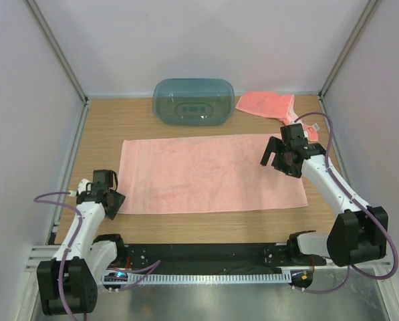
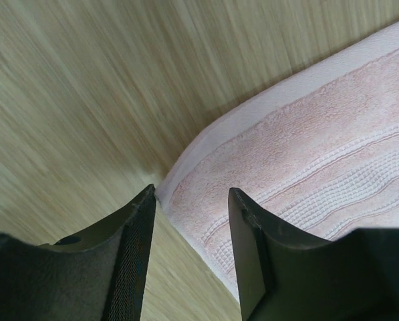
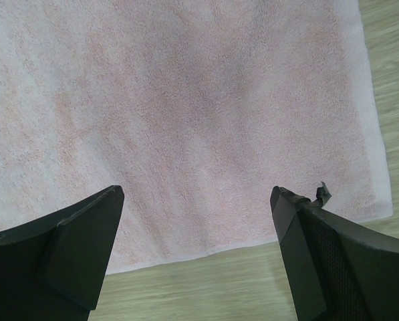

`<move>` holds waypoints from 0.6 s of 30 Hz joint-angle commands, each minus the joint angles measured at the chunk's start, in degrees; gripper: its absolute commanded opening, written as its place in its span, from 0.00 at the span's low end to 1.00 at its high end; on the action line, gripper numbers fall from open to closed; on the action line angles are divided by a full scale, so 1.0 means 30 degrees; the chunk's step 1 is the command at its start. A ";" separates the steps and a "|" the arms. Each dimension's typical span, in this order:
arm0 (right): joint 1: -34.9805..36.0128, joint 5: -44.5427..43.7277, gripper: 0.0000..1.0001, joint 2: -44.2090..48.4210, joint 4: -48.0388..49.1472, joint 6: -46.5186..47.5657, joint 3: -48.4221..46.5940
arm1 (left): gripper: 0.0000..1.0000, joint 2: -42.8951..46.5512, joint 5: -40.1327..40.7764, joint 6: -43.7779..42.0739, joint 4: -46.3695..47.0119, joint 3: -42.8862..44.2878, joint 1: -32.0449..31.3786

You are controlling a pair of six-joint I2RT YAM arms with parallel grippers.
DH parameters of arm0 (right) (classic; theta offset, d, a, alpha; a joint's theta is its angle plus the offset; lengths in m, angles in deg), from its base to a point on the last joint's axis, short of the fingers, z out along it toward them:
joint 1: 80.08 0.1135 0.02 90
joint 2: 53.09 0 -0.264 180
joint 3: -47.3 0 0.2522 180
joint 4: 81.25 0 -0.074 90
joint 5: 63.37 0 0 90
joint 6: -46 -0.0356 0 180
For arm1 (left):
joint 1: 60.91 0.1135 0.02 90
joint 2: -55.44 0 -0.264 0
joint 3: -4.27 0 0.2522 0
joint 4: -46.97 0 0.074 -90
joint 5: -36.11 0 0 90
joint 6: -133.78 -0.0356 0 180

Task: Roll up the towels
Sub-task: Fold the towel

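One salmon-pink towel (image 1: 212,174) lies spread flat across the middle of the table. A second towel (image 1: 266,104) sits crumpled at the back right. My left gripper (image 1: 112,200) is low at the flat towel's near-left corner. In the left wrist view that gripper (image 2: 192,194) has its jaws part-way apart, and the ribbed corner of the towel (image 2: 319,147) lies between the fingertips, not pinched. My right gripper (image 1: 279,159) hangs over the towel's far-right part. It (image 3: 196,194) stands wide open above the towel (image 3: 186,100), close to one edge, holding nothing.
A translucent teal tub (image 1: 193,101) stands open side up at the back, just behind the flat towel. Bare wood table (image 1: 99,134) runs around the towel. White walls close in the left, right and back sides.
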 commanded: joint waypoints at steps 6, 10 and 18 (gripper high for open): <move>-0.0141 0.0218 1.00 -0.0075 0.0393 0.0115 0.0147 | 0.48 -0.0832 0.0998 -0.0208 0.2328 -0.0505 0.0091; -0.0141 0.0130 1.00 0.0072 0.0129 -0.0031 0.0029 | 0.36 -0.1187 0.0735 -0.0325 0.2885 -0.0534 0.0091; -0.0725 0.0799 1.00 0.2383 0.1267 -0.1637 0.1724 | 0.00 -0.0629 -0.0757 -0.2958 0.1783 0.2002 0.0062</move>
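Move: The towel's near-left corner lies almost under the left fingertips, about 1 cm ahead, level sideways and some 2 cm below. The towel's far-left corner stands roughly 22 cm ahead and 2 cm to the right, and its middle about 11 cm ahead and 30 cm to the right, both on the table. From the right hand that near-left corner lies about 52 cm to the left, 16 cm back and 11 cm lower. Lower the half-open left gripper about 1 cm onto the towel's near-left corner while easing it forward some 1.5 cm in all. Near the bottom, shut the fingers fully so their tips pinch the towel's edge by the corner, then start raising the hand slightly, by less than 1 cm, still creeping forward. ##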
